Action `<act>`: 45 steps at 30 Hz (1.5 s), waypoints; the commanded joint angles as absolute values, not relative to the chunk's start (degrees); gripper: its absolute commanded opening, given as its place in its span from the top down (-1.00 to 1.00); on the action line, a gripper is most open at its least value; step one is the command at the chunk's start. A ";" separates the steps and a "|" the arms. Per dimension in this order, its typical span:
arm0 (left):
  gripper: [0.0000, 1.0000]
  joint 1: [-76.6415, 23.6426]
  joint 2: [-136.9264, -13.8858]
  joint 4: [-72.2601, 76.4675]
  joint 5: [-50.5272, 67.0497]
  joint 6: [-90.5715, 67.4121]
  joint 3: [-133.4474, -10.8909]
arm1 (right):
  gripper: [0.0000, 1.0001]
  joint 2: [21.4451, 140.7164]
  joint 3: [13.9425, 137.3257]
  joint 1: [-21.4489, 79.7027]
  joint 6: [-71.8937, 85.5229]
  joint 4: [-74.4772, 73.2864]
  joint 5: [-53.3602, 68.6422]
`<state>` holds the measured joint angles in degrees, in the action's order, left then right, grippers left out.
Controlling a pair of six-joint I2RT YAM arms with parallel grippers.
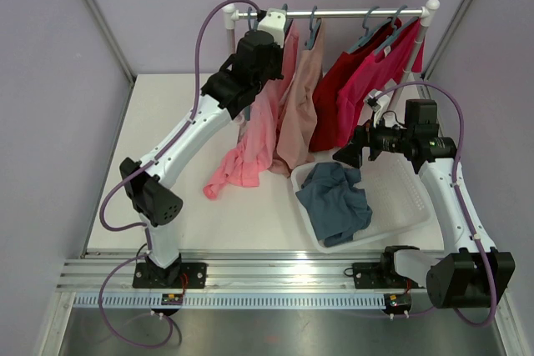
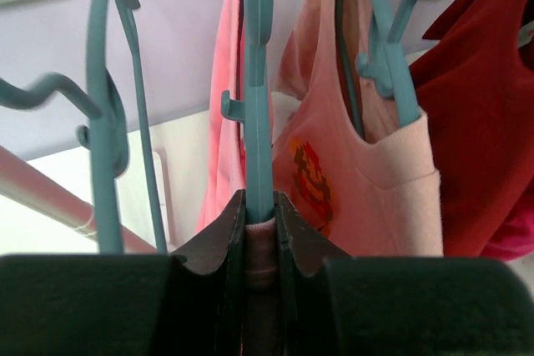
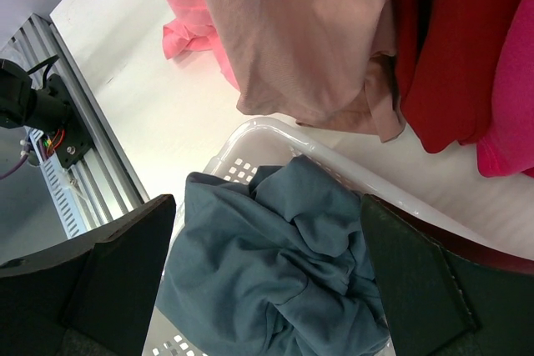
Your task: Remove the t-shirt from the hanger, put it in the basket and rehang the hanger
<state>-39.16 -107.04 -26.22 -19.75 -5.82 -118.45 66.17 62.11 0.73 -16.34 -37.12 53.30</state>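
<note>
A pink t-shirt (image 1: 250, 156) hangs from a teal hanger (image 2: 258, 81) at the left end of the rail (image 1: 350, 13), and its lower end trails onto the table. My left gripper (image 1: 277, 27) is up at the rail. In the left wrist view the left gripper (image 2: 259, 206) is shut on the outer end of the hanger's arm, with a fold of the pink t-shirt (image 2: 221, 122) pinched between the jaws. My right gripper (image 1: 344, 156) is open and empty. In the right wrist view it (image 3: 267, 206) hovers above a blue-grey shirt (image 3: 275, 273) in the basket.
A peach shirt (image 1: 300, 114) and red and magenta shirts (image 1: 359, 81) hang on the same rail. A bare teal hanger hangs left of the gripped one. A white basket (image 1: 400, 206) with the blue-grey shirt (image 1: 334, 198) stands on the table at the right front.
</note>
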 commanded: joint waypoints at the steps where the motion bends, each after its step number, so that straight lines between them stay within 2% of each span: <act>1: 1.00 -39.29 -101.52 -17.93 -18.63 -5.80 -118.65 | -0.99 65.65 61.96 0.44 -17.23 -35.68 55.02; 10: 1.00 -39.11 -99.94 -18.28 -16.44 -6.59 -118.13 | -0.99 65.48 61.87 -1.49 -17.49 -35.68 55.28; 15: 1.00 -39.02 -95.47 -16.79 -14.94 -6.59 -112.78 | -0.99 65.30 61.70 -1.58 -20.73 -37.08 57.65; 23: 1.00 -38.85 -81.85 -13.98 -10.38 -6.59 -95.82 | -0.99 65.13 61.08 -1.58 -29.52 -42.00 68.09; 31: 1.00 -38.67 -63.21 -15.38 -9.58 -6.06 -78.15 | -0.95 66.97 62.31 -0.80 -48.59 -55.54 76.02; 34: 1.00 -38.67 -54.95 -17.57 -7.65 -6.06 -70.25 | -0.93 67.24 63.89 4.11 -50.36 -56.69 73.75; 36: 1.00 -38.67 -48.90 -19.42 -4.67 -5.37 -64.81 | -0.93 67.06 65.12 7.98 -49.32 -55.03 67.79; 40: 1.00 -38.58 -40.71 -25.64 2.08 -5.53 -58.72 | -0.95 67.75 67.31 20.97 -46.58 -51.07 55.05; 45: 1.00 -38.58 -32.36 -29.17 10.53 -6.77 -53.97 | -0.95 73.20 74.08 27.24 -51.67 -54.75 50.19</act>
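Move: The left hand already holds the pink t-shirt's hanger at the rail; the open space it is bound for is about 27 cm back, 13 left and 5 lower. The empty hanger is some 8 cm left and 3 ahead of this hand, the salmon t-shirt about 7 right, level ahead, 12 below. The pink t-shirt's middle lies roughly 10 cm ahead of the right hand, 22 left and 7 below, the blue t-shirt 7 back, straight below by 20. Left hand, still pinching the pink t-shirt's hanger, lifts, then draws back 27 cm and left; right swings back-left. ##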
